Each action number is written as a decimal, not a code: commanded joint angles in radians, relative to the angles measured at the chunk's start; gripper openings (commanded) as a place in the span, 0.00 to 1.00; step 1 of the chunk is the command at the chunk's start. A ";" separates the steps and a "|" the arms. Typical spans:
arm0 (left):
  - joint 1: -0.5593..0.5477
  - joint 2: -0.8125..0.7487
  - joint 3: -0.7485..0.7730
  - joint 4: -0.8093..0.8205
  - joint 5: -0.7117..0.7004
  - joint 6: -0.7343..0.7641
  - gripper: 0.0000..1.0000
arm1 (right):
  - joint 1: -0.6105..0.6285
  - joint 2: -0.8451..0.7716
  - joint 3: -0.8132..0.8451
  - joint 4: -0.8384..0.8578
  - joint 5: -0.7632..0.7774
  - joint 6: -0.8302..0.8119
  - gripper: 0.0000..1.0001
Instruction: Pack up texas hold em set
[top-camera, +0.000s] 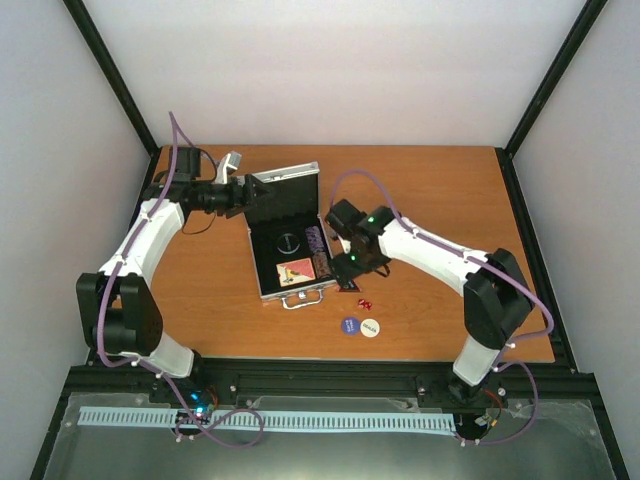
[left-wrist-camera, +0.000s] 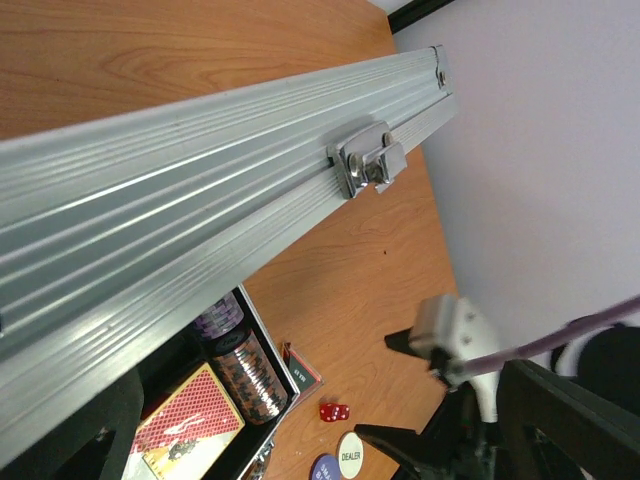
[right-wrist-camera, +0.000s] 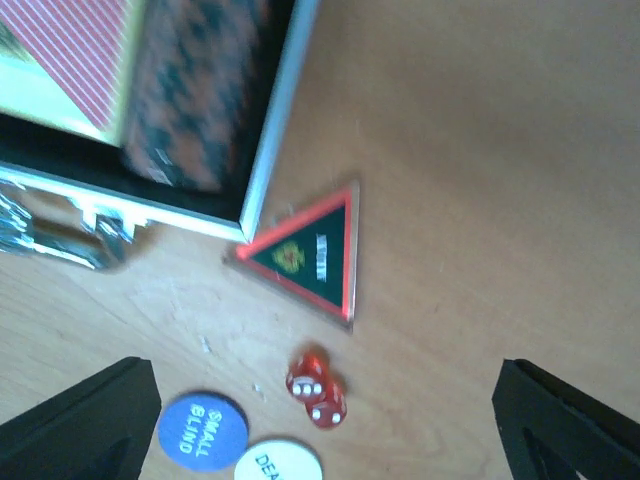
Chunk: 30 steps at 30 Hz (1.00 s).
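The silver case (top-camera: 262, 262) lies open mid-table, its lid (top-camera: 285, 192) standing up. Inside are a pink-orange card box (top-camera: 296, 270) and dark chip stacks (top-camera: 320, 252). My left gripper (top-camera: 243, 195) is open at the lid's left end; the ribbed lid (left-wrist-camera: 150, 210) and its latch (left-wrist-camera: 365, 165) fill the left wrist view. My right gripper (right-wrist-camera: 322, 365) hovers open over the green triangle, nothing between its fingers. The green triangle (right-wrist-camera: 310, 255) lies against the case's corner (right-wrist-camera: 270, 140). A blue disc (right-wrist-camera: 202, 430) and a white disc (right-wrist-camera: 278, 462) lie beside the dice.
On the wooden table (top-camera: 440, 190), the dice (top-camera: 365, 302), blue disc (top-camera: 349, 325) and white disc (top-camera: 370, 327) sit right of the case's front. The case handle (top-camera: 300, 298) sticks out toward the arms. White walls close in the table on three sides.
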 joint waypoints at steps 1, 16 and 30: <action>-0.003 -0.032 0.008 0.020 -0.006 -0.005 1.00 | -0.009 -0.009 -0.148 0.059 -0.035 0.074 0.89; -0.001 -0.002 0.044 0.006 -0.010 -0.003 1.00 | -0.026 0.011 -0.313 0.205 -0.081 0.119 0.52; -0.002 0.003 0.051 -0.001 -0.026 0.001 1.00 | -0.040 0.079 -0.297 0.224 -0.127 0.073 0.39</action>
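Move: The dice lie under the right hand and nearer the base, about 4 cm back, 3 cm right and 12 cm below. The ALL IN triangle is almost straight below, about 1 cm back, the small blind button 10 cm straight back and the dealer button 10 cm back and 4 cm right, while the case's middle is some 12 cm left and 5 cm ahead. From the left hand, the dice are roughly 15 cm back, 22 cm right and 24 cm below. The right hand drops about 10 cm towards the dice, at first slanting back towards the base and a little right, away from over the ALL IN triangle, then sinking more slowly and almost straight down. On the way its fingers narrow from wide open to less than half open, and the wrist tilts some 10 degrees so that they point straight down, the tips ending low around the dice with the triangle's near corner just ahead of them and no grip yet. ##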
